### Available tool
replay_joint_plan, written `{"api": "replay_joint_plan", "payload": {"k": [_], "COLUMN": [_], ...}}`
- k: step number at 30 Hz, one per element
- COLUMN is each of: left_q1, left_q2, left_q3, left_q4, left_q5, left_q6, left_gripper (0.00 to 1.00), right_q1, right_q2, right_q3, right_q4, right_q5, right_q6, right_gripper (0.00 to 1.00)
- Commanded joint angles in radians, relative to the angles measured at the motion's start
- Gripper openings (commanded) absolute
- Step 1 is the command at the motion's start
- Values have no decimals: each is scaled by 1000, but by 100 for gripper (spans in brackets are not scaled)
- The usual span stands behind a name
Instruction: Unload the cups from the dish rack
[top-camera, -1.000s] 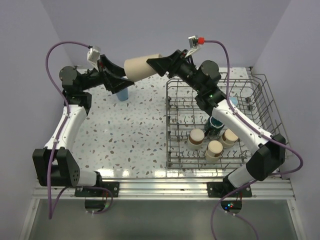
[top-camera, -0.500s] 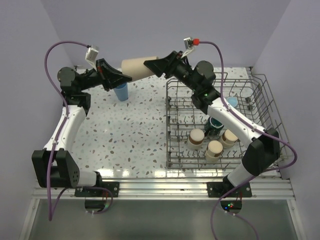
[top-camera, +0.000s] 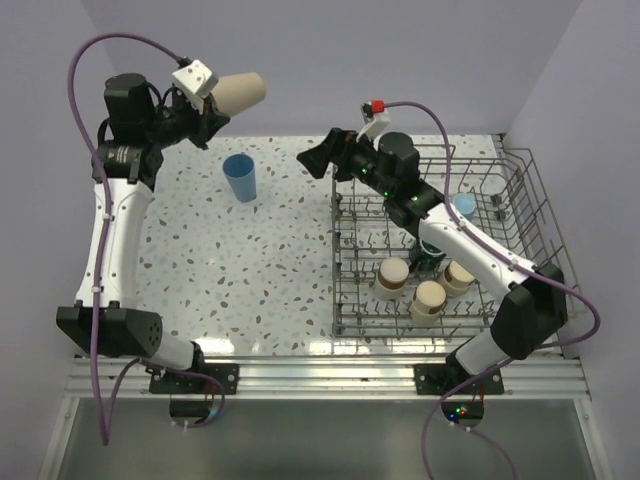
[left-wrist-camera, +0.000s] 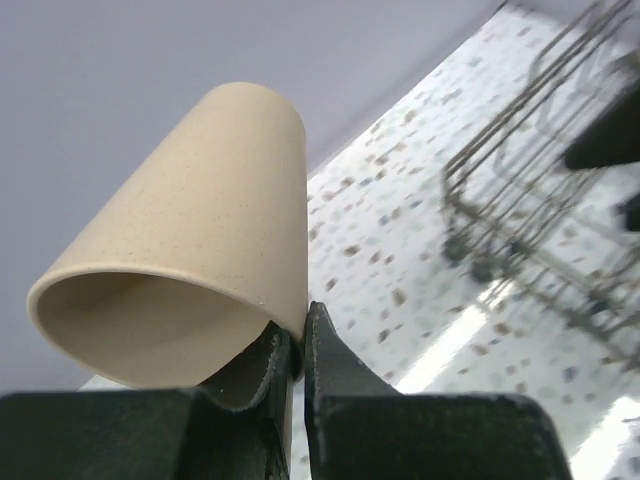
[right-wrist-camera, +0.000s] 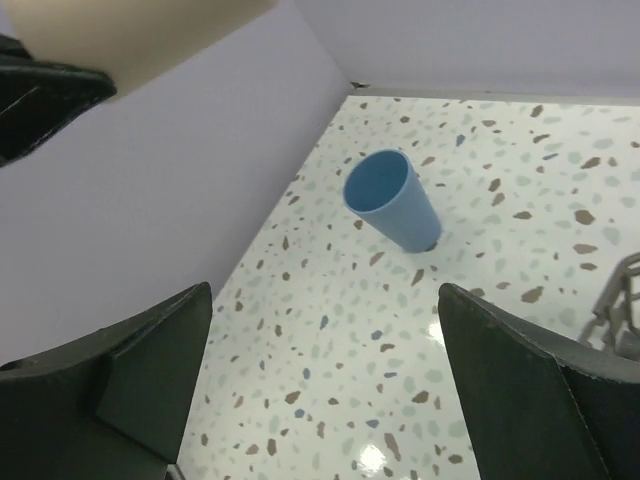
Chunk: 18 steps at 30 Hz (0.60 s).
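Note:
The tall beige tumbler (top-camera: 236, 92) hangs tilted in the air at the far left, mouth towards the wrist camera. My left gripper (top-camera: 206, 106) is shut on the wall at its rim (left-wrist-camera: 200, 220), one finger inside and one outside (left-wrist-camera: 297, 325). My right gripper (top-camera: 318, 160) stands wide open and holds nothing (right-wrist-camera: 325, 290), just left of the dish rack (top-camera: 520, 215). A light blue tumbler (top-camera: 240, 178) stands upright on the table (right-wrist-camera: 392, 200). In the rack are three short beige-and-brown cups (top-camera: 392, 278), a dark teal mug (top-camera: 430, 250) and a light blue mug (top-camera: 463, 205).
The grey wire dish rack fills the right half of the speckled table (top-camera: 250, 270), and its corner shows blurred in the left wrist view (left-wrist-camera: 540, 150). Lilac walls close in the back and both sides. The right arm reaches across over the rack.
The beige tumbler passed from the right gripper to the left. The left gripper shut on its rim and swung it up and left. The right gripper opened and drew back lower.

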<state>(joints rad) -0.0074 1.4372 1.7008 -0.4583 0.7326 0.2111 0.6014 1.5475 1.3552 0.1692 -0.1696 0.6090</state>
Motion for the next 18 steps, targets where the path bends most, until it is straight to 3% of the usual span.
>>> {"api": "replay_joint_plan", "payload": {"k": [1,4,9,18], "left_q1": [-15,-45,-115,-157], "left_q2": [115,205,298,443], "left_q3": [162,241,260,413], "left_q4": [-386,-494,-539,-638], "left_q5": [-319,-452,-639,-730], "left_q6": [389,493,612,666], "left_gripper": [0,0,0,0], "right_q1": [1,0,0,-2], "right_q2": [-95,-112,-132,-162], "right_q3": [-14,-31,-54,-85], "right_q4": [-65,-99,-148,-217], "right_q5": [73,85,108,156], "right_q6": [-103,-143,-196,-285], "right_gripper": [98,98,98,98]}}
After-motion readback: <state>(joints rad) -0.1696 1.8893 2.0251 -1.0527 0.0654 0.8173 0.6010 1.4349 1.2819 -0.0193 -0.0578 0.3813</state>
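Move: The left gripper holds the beige cup by its rim. The blue cup standing on the table, which it is being brought to, lies some 16 cm ahead of the left hand, about 5 cm to its left and roughly 35 cm below. The dish rack's far left corner is about 24 cm to the right of the blue cup and 5 cm farther out. From the empty right hand, the blue cup is about 19 cm ahead, 17 cm left and 29 cm lower. Bring the left gripper down about 18 cm towards the blue cup, swinging it some 5 cm forward and left mostly at the start, and tip the fingers from nearly level to steeply down (some 45 degrees), keeping the pinch on the beige cup's rim. Meanwhile draw the open, empty right gripper about 4 cm right and 3 cm down, back towards the rack side, rolling it slightly. ##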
